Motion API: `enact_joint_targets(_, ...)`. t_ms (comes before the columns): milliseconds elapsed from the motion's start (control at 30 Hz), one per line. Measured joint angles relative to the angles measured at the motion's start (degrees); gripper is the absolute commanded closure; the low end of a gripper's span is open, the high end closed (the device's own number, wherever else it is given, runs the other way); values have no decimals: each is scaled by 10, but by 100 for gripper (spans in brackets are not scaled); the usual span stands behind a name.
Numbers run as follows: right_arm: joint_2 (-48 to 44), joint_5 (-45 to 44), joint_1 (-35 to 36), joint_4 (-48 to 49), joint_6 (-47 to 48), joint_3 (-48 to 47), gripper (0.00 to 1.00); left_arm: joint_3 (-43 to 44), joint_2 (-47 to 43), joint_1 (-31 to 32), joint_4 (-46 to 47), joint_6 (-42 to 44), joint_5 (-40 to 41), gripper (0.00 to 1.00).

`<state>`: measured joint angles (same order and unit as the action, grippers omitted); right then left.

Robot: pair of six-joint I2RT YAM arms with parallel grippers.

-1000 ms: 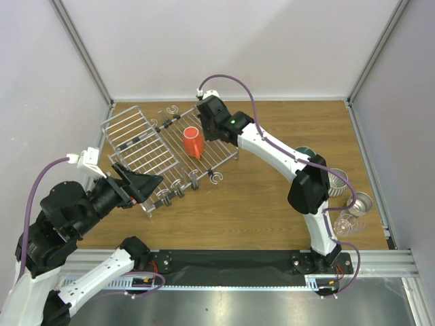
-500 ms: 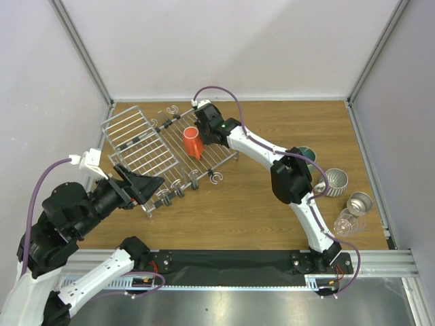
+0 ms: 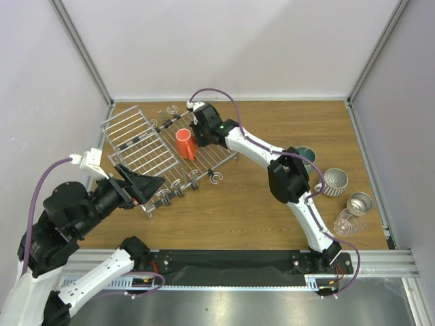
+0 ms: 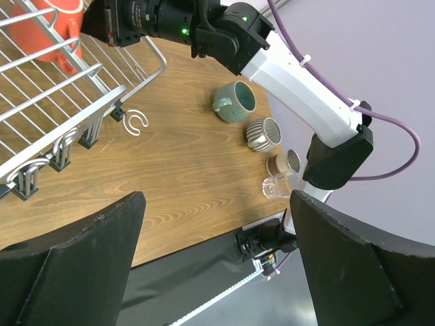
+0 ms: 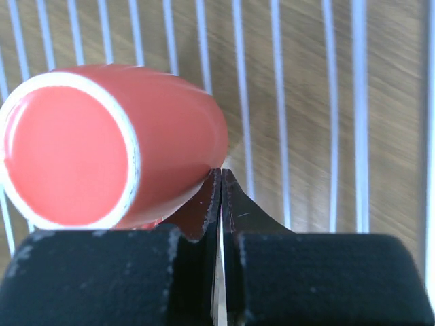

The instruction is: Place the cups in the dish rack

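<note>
The red mug sits bottom-up on the silver wire dish rack, its white-ringed base facing the right wrist camera. My right gripper is shut with nothing between its jaws, and its tip touches the mug's side. At the right of the table lie the teal mug, the white ribbed mug, the metal cup and the clear glass. My left gripper hangs open and empty at the rack's near corner.
Metal hooks are fixed along the edge of the rack. The right arm stretches across the table's middle. Grey walls close in the table on three sides.
The right gripper has swung left over the rack, and the red mug has shifted left with it. The left arm has stayed in place.
</note>
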<state>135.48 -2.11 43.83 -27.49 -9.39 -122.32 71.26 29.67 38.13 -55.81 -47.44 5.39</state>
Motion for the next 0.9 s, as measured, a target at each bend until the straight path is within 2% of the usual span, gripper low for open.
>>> enact_joint_targets(667, 21, 79, 33, 8, -33, -12, 100, -10, 12, 0, 13, -1, -1, 6)
enact_joint_targets(900, 38, 102, 52, 11, -41, -42, 100, -12, 18, 0, 15, -1, -2, 6)
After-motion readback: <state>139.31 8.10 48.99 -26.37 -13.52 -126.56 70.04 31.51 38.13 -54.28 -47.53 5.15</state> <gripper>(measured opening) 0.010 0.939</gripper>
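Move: The orange cup stands bottom-up in the dish rack's right tray, its middle about 4 cm left of the shut right fingertips and 2 cm back, roughly level. The rack's left slatted section centres some 18 cm to the right hand's left, level with it. The grey clips on the near rail are about 6 cm left, 18 cm back and 5 below. From the left hand the cup is some 30 cm ahead, 3 right and 25 below. Keep the right gripper shut and push the orange cup sideways with the fingertips against its right side, towards the rack's left slatted section. Sweep left about 7 cm while drawing back some 6 cm, staying nearly level, and let the hand turn about 10 degrees counter-clockwise and tip slightly further down. ##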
